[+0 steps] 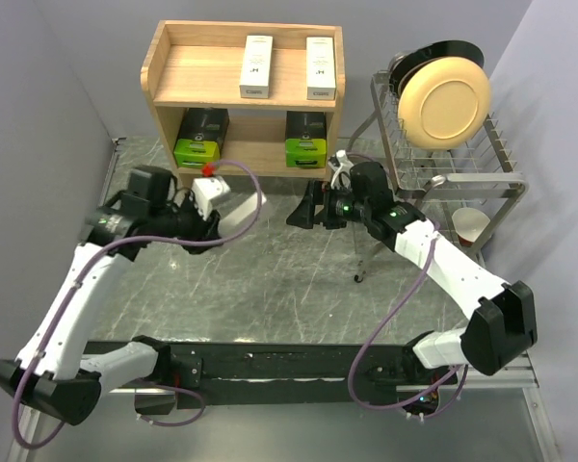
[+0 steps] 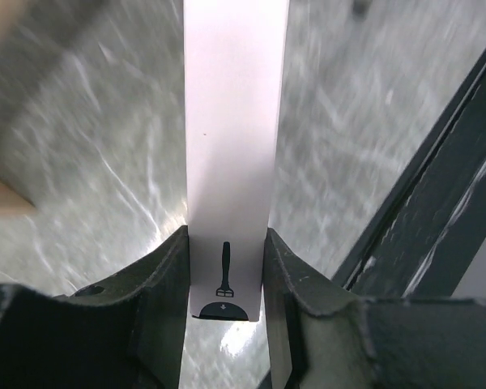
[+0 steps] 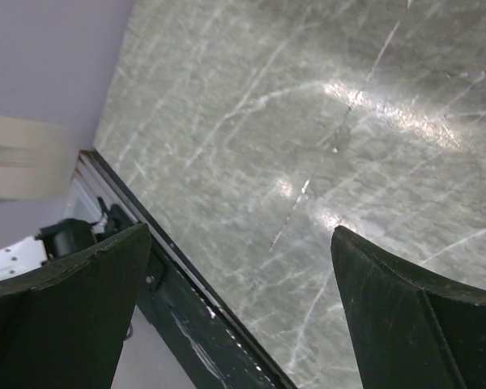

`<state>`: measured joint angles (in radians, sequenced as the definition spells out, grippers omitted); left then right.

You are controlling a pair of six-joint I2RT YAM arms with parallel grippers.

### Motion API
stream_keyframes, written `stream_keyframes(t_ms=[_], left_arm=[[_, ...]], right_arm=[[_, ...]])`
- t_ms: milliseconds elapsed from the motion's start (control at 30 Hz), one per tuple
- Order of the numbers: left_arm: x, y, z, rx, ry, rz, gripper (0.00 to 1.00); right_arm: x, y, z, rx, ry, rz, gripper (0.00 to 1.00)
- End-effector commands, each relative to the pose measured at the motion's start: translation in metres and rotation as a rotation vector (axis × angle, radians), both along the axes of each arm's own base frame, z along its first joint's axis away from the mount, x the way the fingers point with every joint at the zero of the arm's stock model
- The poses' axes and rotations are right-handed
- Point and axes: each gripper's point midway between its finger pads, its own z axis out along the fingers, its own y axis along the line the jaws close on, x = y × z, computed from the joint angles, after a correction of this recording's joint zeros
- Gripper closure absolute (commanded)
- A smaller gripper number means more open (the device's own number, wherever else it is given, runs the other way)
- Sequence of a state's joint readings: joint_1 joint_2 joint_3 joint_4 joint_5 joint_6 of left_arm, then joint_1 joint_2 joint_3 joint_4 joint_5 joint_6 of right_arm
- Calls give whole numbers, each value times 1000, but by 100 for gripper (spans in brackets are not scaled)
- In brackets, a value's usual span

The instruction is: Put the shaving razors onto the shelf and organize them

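Observation:
The wooden shelf point(image 1: 164, 91) stands at the back of the table. Two slim white razor boxes point(image 1: 257, 66) point(image 1: 321, 67) lie on its top tier. On the lower tier sit two black-and-green razor packs point(image 1: 199, 138) point(image 1: 306, 141). My left gripper point(image 1: 205, 206) point(image 2: 225, 243) is shut on a third slim white razor box point(image 1: 212, 195) point(image 2: 233, 138), held above the table just in front of the shelf's left side. A razor symbol shows on the box between the fingers. My right gripper point(image 1: 308, 206) point(image 3: 241, 237) hangs open and empty over the marble in front of the shelf's right side.
A wire dish rack point(image 1: 491, 178) with a cream plate point(image 1: 449, 100) and dark plates stands at the back right. A red-and-white cup point(image 1: 471, 226) sits on its lower tier. A black rail point(image 1: 270, 361) runs along the near table edge. Grey walls close in on both sides.

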<state>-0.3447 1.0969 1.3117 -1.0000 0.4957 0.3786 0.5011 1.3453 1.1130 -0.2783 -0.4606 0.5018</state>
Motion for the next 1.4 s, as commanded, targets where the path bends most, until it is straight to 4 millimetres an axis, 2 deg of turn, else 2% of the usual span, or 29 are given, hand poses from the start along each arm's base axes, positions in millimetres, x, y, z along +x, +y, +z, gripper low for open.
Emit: stream_keyframes(t_ms=[0, 67, 100, 167, 200, 267, 300, 333, 367, 400, 433, 500, 567, 633, 667, 700, 733, 767, 800, 867, 967, 1100, 1233, 1300, 1367], left_arm=[[4, -10, 87, -183, -126, 14, 71], [23, -4, 115, -257, -164, 73, 71], [26, -3, 140, -315, -190, 94, 71], [39, -1, 166, -408, -218, 100, 71], [40, -1, 179, -465, -202, 112, 71], [44, 5, 191, -559, -166, 126, 69], [51, 7, 193, -629, -120, 149, 70], [61, 22, 195, -672, -112, 196, 69], [59, 23, 194, -723, -57, 161, 69], [68, 28, 194, -817, 15, 185, 69], [74, 40, 193, -867, 57, 210, 69], [86, 49, 185, -949, 185, 231, 69], [102, 56, 185, -950, 173, 234, 68], [106, 56, 196, -961, 193, 212, 67], [115, 59, 194, -964, 212, 214, 66], [115, 59, 205, -962, 197, 197, 66], [116, 58, 208, -960, 196, 189, 65], [124, 61, 205, -962, 215, 197, 65], [124, 61, 211, -959, 204, 188, 65], [128, 62, 210, -959, 212, 187, 64], [129, 63, 204, -958, 226, 187, 66], [119, 60, 198, -967, 244, 188, 66], [112, 58, 198, -971, 243, 183, 65], [104, 56, 198, -936, 216, 133, 67], [83, 50, 194, -883, 234, 22, 68]], right_arm=[[8, 7, 20, -9, -77, 38, 1], [10, 10, 23, -16, -88, 41, 1], [10, 11, 23, -22, -89, 45, 1], [8, 13, 25, -41, -106, 63, 1], [6, 15, 25, -49, -111, 74, 1], [6, 16, 28, -65, -127, 84, 1], [4, 16, 28, -74, -123, 90, 1], [5, 16, 29, -84, -133, 94, 1], [4, 15, 28, -94, -129, 97, 1], [4, 15, 29, -98, -133, 96, 0], [4, 16, 30, -101, -140, 101, 0], [4, 16, 31, -105, -148, 101, 0], [3, 17, 30, -110, -149, 101, 0], [2, 16, 27, -113, -149, 96, 0], [1, 17, 27, -113, -148, 98, 0], [0, 18, 26, -112, -151, 101, 0], [-1, 19, 26, -113, -153, 104, 0], [-1, 19, 26, -114, -155, 103, 0], [-2, 19, 25, -114, -155, 104, 0], [-2, 20, 25, -115, -161, 108, 0], [-3, 24, 34, -104, -194, 128, 0], [-9, 37, 74, -18, -291, 178, 0], [-12, 52, 98, 28, -342, 223, 0], [-15, 58, 118, 42, -415, 262, 0], [-20, 63, 130, 56, -458, 301, 0]])
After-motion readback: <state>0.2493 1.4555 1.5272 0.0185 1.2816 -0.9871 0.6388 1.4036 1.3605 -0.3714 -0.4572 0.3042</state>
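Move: The left hand already grips the last white razor box. The free left end of the top shelf lies about 22 cm ahead, 3 cm to its left and 12 cm up. The nearest white box on that shelf is as far ahead and as high, some 10 cm to the right. The left green-black box sits about 19 cm ahead, 1 cm left and 8 cm below the hand. From the empty right hand, that free spot is roughly 15 cm ahead, 25 cm left and 15 cm up. Left hand raises its gripped razor about 17 cm and forward towards the top shelf, turning 60 degrees; right lifts. ##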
